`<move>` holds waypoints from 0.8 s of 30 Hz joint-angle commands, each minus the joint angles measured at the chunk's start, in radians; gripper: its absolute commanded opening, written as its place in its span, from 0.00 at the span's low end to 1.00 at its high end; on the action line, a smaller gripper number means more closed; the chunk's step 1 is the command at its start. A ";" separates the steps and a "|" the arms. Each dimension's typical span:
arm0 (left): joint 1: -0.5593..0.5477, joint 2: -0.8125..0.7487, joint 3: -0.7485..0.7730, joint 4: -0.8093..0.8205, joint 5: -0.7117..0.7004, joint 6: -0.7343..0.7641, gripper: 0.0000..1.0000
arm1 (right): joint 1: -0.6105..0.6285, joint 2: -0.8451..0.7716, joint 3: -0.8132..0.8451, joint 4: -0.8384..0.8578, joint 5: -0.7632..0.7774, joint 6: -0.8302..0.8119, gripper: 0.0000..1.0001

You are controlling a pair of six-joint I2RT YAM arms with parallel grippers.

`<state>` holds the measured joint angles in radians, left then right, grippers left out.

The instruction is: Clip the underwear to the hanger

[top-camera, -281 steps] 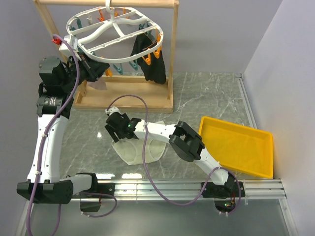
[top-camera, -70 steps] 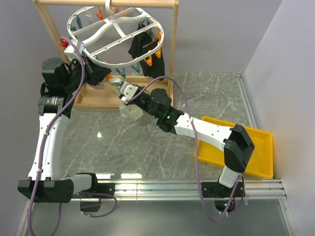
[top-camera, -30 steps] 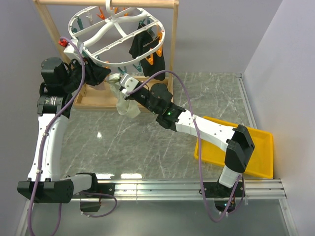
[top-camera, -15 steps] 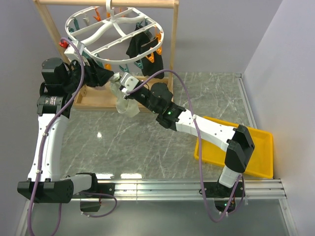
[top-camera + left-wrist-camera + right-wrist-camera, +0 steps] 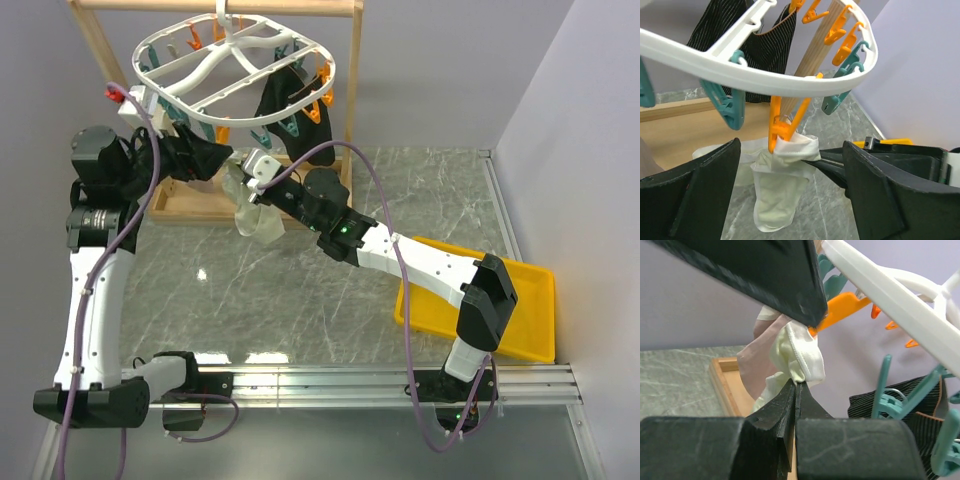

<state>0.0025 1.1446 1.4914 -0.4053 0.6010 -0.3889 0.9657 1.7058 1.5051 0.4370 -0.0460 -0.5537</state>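
The white hanger (image 5: 235,60) hangs from the wooden rack, ringed with teal and orange clips. An orange clip (image 5: 782,125) bites the top edge of the cream underwear (image 5: 777,195), which dangles below it. My left gripper (image 5: 791,145) stands wide open around that clip, touching nothing. From the right, my right gripper (image 5: 796,382) is shut on the underwear's (image 5: 800,352) hem just beside the clip (image 5: 840,307). In the top view the underwear (image 5: 255,215) hangs between the left gripper (image 5: 215,160) and the right gripper (image 5: 252,192).
A black garment (image 5: 285,95) is clipped at the hanger's far side. A beige-pink cloth (image 5: 757,365) hangs behind the underwear. The wooden rack's post (image 5: 350,120) and base board stand close by. A yellow tray (image 5: 490,295) lies at the right.
My left gripper has opened and let go of the orange clip, which now holds the underwear. The left arm has barely moved. The right gripper has shut on the underwear.
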 commanded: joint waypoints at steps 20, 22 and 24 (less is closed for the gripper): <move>0.117 -0.132 -0.183 0.069 0.105 -0.145 0.91 | -0.002 -0.098 -0.062 -0.084 -0.018 0.225 0.68; 0.120 -0.141 -0.203 0.057 0.100 -0.145 0.91 | -0.004 -0.113 -0.065 -0.110 -0.014 0.250 0.69; 0.120 -0.151 -0.227 0.054 0.100 -0.143 0.89 | -0.005 -0.138 -0.069 -0.127 -0.012 0.287 0.70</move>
<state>0.1165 1.0241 1.2877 -0.3531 0.6834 -0.5182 0.9657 1.6657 1.4445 0.3096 -0.0673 -0.3397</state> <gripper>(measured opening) 0.897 0.697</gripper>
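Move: The orange clip on the hanger's near rim, already biting the underwear, is about 3 cm ahead of the left hand, 2 cm to its right and roughly 1 cm higher. A teal clip sits about 3 cm to the left of it on the rim, another some 7 cm to its right, both level with it. From the shut right hand the orange clip is about 2 cm ahead, 3 cm left and 3 cm up; the underwear hangs 6 cm below, 1 cm ahead and 1 cm left. The right hand lets go of the underwear just under the orange clip, its fingers going from shut to well apart as it sinks about 5 cm away from the clip and draws slightly back late on, the wrist turning some 15 degrees so the fingertips dip. Meanwhile the left hand, empty and still wide open, first eases about 2 cm back and left off the same clip, then sinks some 4 cm below the rim, tilting a little. ##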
